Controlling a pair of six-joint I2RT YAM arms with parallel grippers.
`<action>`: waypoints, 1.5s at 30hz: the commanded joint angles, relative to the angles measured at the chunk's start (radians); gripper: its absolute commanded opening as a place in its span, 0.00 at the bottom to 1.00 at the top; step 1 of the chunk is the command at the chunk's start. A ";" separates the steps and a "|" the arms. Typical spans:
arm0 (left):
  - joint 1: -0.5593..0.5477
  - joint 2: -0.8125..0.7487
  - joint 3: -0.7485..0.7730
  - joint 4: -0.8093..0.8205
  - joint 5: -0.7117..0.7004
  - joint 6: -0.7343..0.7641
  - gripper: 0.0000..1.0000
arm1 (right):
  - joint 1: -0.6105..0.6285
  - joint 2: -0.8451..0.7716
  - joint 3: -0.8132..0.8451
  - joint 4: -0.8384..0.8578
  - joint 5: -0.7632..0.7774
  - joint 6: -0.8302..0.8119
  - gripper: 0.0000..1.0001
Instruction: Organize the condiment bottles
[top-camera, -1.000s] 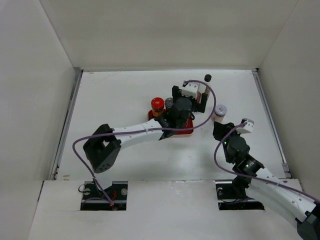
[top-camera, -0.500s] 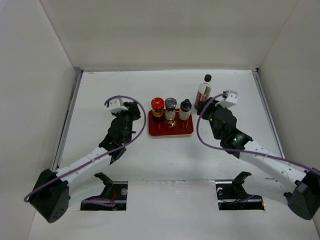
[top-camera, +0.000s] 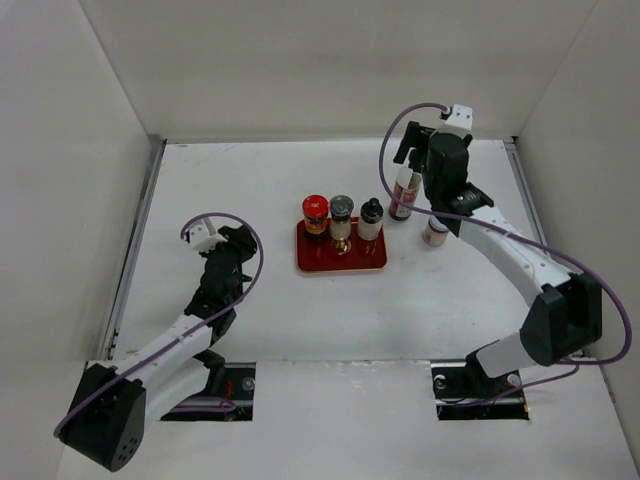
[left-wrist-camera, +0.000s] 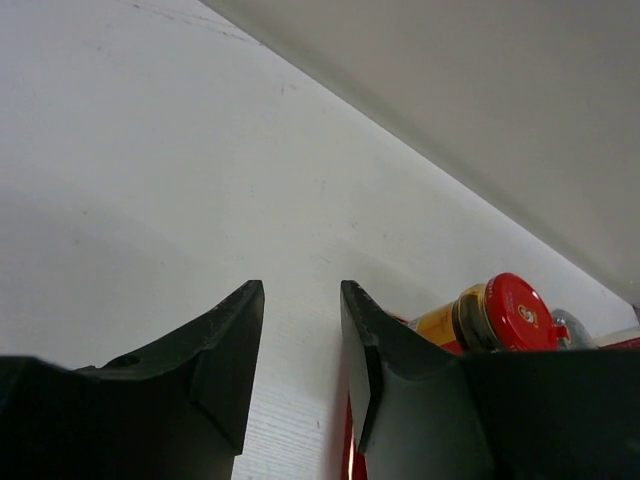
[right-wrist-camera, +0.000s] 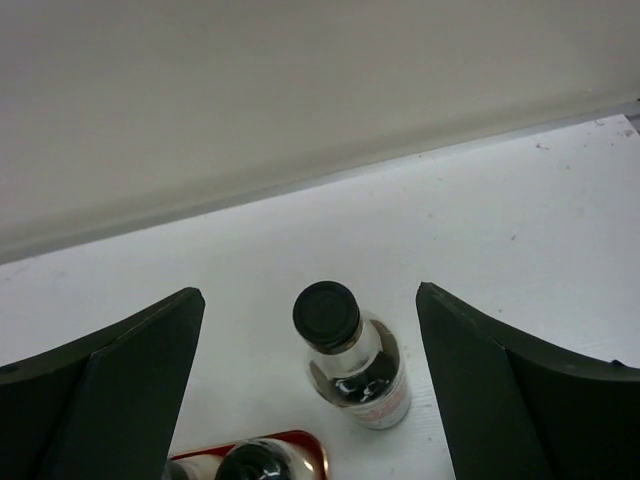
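Note:
On the red tray (top-camera: 340, 264) stand the red-lidded jar (top-camera: 315, 212), the grey-topped shaker (top-camera: 341, 214) and the small dark-capped bottle (top-camera: 371, 217). The tall clear black-capped bottle (top-camera: 403, 196) stands on the table just right of the tray. The pale-lidded jar (top-camera: 435, 233) stands further right. My right gripper (top-camera: 425, 175) hovers over the tall bottle (right-wrist-camera: 365, 385), wide open (right-wrist-camera: 310, 290) and empty, with the bottle below and between the jaws. My left gripper (top-camera: 238, 243) is left of the tray, narrowly open (left-wrist-camera: 300, 287) and empty. The red-lidded jar (left-wrist-camera: 495, 312) shows past its right finger.
White walls close in the table at the back and both sides. The dark-capped bottle's top (right-wrist-camera: 255, 462) and the tray's rim (right-wrist-camera: 305, 438) show at the bottom of the right wrist view. A metal rail (top-camera: 135, 250) runs along the table's left edge.
The left arm has drawn back from the tray to the left. The right arm has swung to the far side and now hangs over the tall bottle.

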 joint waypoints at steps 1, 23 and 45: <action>0.009 0.053 0.002 0.080 0.062 -0.031 0.35 | -0.030 0.071 0.066 -0.057 -0.045 -0.053 0.93; 0.027 0.126 -0.010 0.141 0.088 -0.042 0.60 | -0.032 -0.072 0.078 0.174 0.044 -0.171 0.25; 0.058 0.071 -0.052 0.111 -0.027 -0.095 1.00 | 0.546 -0.121 0.080 0.249 -0.005 -0.220 0.24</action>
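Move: The tall bottle stands about 4 cm ahead of the right hand and 1 cm to its right, its middle some 18 cm below. Also from that hand, the red tray's middle is 8 cm back and 17 cm left, the dark-capped small bottle on it 5 cm back and 9 cm left, and the white-lidded jar 7 cm back and 11 cm right. From the left hand the tall bottle is roughly 17 cm ahead and 43 cm right. The right hand dips about 8 cm and a little forward with fingers tipping down, closes on the tall bottle's neck just under the cap, then lifts it some 20 cm while drawing back, and swings it left over the tray, turning 30 degrees counter-clockwise and starting to sink again. Meanwhile the left hand stays off to the side of the tray, only sinking about 3 cm and opening its fingers wide on nothing. ##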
